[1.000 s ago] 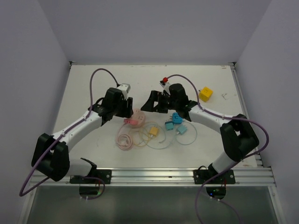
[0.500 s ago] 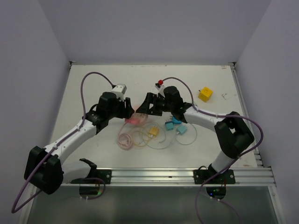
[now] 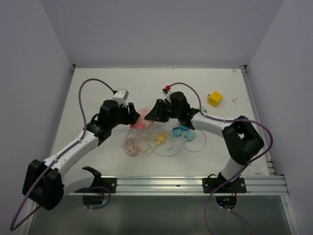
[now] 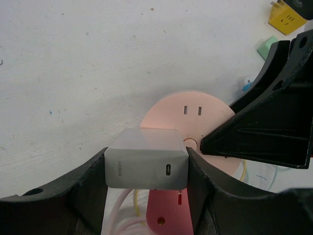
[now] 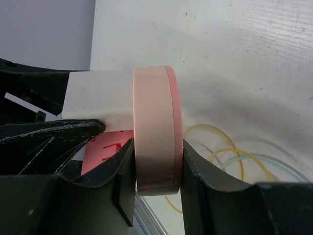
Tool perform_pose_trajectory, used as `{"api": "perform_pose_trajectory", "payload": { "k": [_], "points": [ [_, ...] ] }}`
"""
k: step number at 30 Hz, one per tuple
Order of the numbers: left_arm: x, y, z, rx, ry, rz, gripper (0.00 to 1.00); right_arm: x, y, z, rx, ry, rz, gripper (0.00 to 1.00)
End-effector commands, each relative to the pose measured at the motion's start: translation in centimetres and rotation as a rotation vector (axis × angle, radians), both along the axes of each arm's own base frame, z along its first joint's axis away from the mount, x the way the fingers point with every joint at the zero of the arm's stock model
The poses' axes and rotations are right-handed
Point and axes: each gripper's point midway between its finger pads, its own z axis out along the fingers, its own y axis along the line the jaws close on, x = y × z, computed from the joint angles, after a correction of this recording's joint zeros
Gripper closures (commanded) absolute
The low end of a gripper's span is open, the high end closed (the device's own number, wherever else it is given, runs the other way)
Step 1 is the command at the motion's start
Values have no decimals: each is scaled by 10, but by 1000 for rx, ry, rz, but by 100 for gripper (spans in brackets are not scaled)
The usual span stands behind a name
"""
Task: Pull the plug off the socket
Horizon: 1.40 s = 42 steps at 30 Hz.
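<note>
A grey-white plug, a charger block, sits seated in the round pink socket. My left gripper is shut on the plug's two sides. In the right wrist view the socket stands on edge, with the plug pressed flush against its left face. My right gripper is shut on the socket's two flat faces. From above, both grippers meet at the socket in the table's middle, left gripper on one side, right gripper on the other. There the plug is hidden.
A pink cable coil, a yellow plug and blue and teal plugs with thin cables lie just in front of the grippers. A yellow cube adapter sits at the back right. A red-pink piece shows below the plug.
My right gripper has gone from wide open to shut on the socket. My left gripper has risen a little, the socket with it.
</note>
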Motion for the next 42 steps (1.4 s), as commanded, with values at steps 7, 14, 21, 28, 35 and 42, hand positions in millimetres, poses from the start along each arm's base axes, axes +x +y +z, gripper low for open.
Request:
{"api": "perform_pose_trajectory", "payload": {
  "k": [7,14,21,28,35,42],
  "points": [
    [10,-12,94,-194,-285,-7,100,0,-12,-27,-110,-10,-50,100],
    [1,-8,115,-234,-347,-8,100,5,-48,-56,-305,18,-166,100],
    [-11,3,148,-284,-437,17,100,8,-76,-77,-399,62,-243,100],
    [-22,17,187,-312,-514,59,100,10,-96,-89,-453,91,-289,100],
    [-24,31,213,-332,-553,131,100,14,-105,-93,-487,86,-322,100],
    [-12,34,193,-297,-494,181,100,21,-84,-59,-316,25,-295,100]
  ]
}}
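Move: The left fingers already hold the white plug, still on the round pink socket, whose middle lies about 4 cm to their right, 2 cm ahead and 2 cm lower; the pink plug on that socket is some 3 cm back and 2 cm right of this hand, 4 cm below. The right fingers grip the socket's edge, its middle about 3 cm to their left, 1 cm ahead. On the table, 13 cm below the right hand, the yellow plug lies 8 cm back and 5 cm right. Keeping its grip on the white plug, the left hand draws up, back and left by about 5 cm against the right hand's hold on the socket, slowly at first, then shoots up off the socket another 15 cm, tipping its fingers up some 30 degrees. The right hand keeps the socket clamped, is drawn slightly up, then springs right and down, turning clockwise. ##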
